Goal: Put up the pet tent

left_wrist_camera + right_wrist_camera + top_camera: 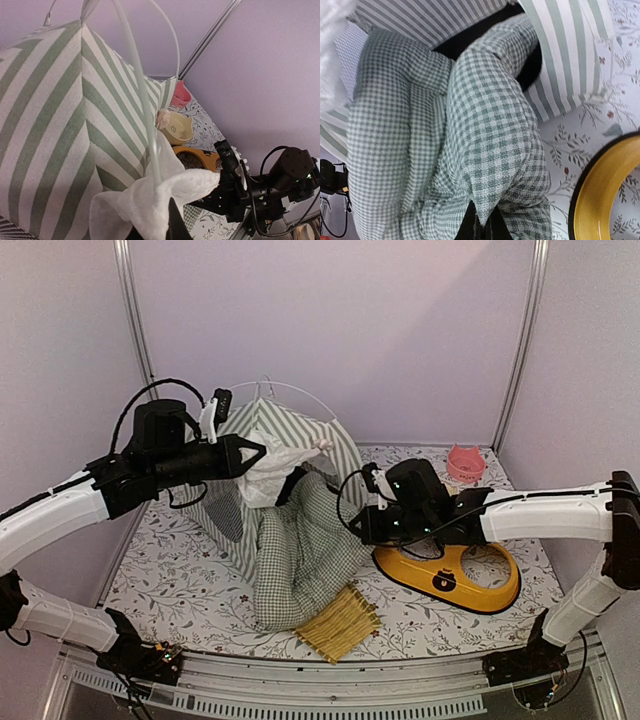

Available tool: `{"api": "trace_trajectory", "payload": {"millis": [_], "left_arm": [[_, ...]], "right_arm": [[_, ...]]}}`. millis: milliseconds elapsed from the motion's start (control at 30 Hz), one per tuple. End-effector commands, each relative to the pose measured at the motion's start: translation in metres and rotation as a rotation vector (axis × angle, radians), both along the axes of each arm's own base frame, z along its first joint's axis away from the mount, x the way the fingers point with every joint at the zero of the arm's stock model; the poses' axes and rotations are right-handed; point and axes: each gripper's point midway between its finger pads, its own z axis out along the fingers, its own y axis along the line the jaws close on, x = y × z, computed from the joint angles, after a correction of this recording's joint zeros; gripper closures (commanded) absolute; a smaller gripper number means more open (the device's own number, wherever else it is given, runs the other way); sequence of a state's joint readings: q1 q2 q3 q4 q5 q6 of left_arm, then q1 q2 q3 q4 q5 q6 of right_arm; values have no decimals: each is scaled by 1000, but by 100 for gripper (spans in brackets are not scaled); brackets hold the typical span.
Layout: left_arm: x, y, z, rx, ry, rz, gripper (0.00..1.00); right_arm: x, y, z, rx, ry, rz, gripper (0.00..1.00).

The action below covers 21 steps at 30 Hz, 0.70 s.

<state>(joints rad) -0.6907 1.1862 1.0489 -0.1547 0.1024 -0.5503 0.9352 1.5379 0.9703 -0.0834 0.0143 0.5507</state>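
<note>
The pet tent (262, 432), grey-green and white striped, stands half raised at the back centre, thin white poles (300, 390) arching over its top. My left gripper (258, 453) is shut on its white lace curtain (272, 472), held up at the tent's front. In the left wrist view the curtain (150, 200) bunches over the left gripper (170, 222) beside a pole (145, 115). A green-white gingham cushion (300, 550) spills out of the tent's opening. My right gripper (357, 525) is shut on a fold of the cushion (470, 125), pinched in the right gripper (484, 227).
A yellow feeder stand (450, 578) lies right of the cushion under my right arm. A pink cat-eared bowl (465, 462) sits at the back right. A bamboo mat (338, 623) lies near the front edge. A cream bowl (177, 127) rests to the right of the tent.
</note>
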Motion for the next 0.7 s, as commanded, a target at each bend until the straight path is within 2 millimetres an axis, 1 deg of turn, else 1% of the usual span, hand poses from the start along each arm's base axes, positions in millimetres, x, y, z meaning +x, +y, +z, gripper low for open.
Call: {"api": "trace_trajectory", "payload": {"millis": [0, 33, 67, 100, 167, 233, 300, 367, 400, 467, 567, 600, 633, 667], "left_arm": [[-11, -12, -7, -9, 27, -95, 100], [-13, -14, -6, -17, 28, -110, 100], [-15, -16, -4, -24, 28, -121, 100], [-17, -17, -2, -30, 27, -132, 100], [-20, -19, 3, -42, 23, -146, 100], [-24, -17, 11, -61, 12, -152, 100], [-27, -15, 21, -85, 0, -150, 100], [-30, -11, 29, -111, -7, -144, 100], [-31, -12, 31, -122, -7, -147, 100], [-30, -13, 29, -135, 9, -148, 100], [-27, -16, 20, -142, 36, -147, 100], [-26, -18, 19, -145, 42, -149, 100], [-26, -19, 17, -147, 48, -154, 100], [-26, -20, 16, -148, 52, -157, 100]], "right_arm": [[32, 29, 56, 82, -136, -24, 100], [39, 31, 65, 81, -160, -41, 100], [46, 32, 68, 72, -176, -61, 100], [56, 36, 84, 83, -210, -79, 100], [70, 36, 97, 78, -251, -118, 100], [84, 32, 102, 53, -281, -168, 100], [92, 26, 102, 20, -294, -214, 100], [91, 30, 96, 13, -286, -193, 100], [87, 36, 91, 10, -278, -171, 100], [77, 51, 77, -6, -270, -128, 100], [53, 78, 59, -32, -278, -46, 100], [51, 80, 49, -53, -271, -38, 100], [53, 76, 39, -73, -259, -48, 100], [57, 67, 30, -92, -242, -75, 100]]}}
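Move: The right hand, already shut on the checked cushion, has the tent opening about 15 cm ahead and 11 cm to its left, at nearly its own height. The pink bow hangs some 14 cm ahead, 6 cm left and 12 cm above; the yellow bowl stand lies about 20 cm right, 5 cm ahead and 13 cm below. From the left hand, which holds the lace curtain, the opening is roughly 12 cm ahead, 10 cm right and 15 cm below. Keeping its pinch on the cushion, the right hand hauls it forward and up by about 8 cm each way, drifting left, then sinks some 4 cm while easing back and farther left towards the tent opening, its fingers tipping up about 15 degrees. The left hand keeps hold of the lace curtain and draws back a little over 2 cm, rising slightly. ##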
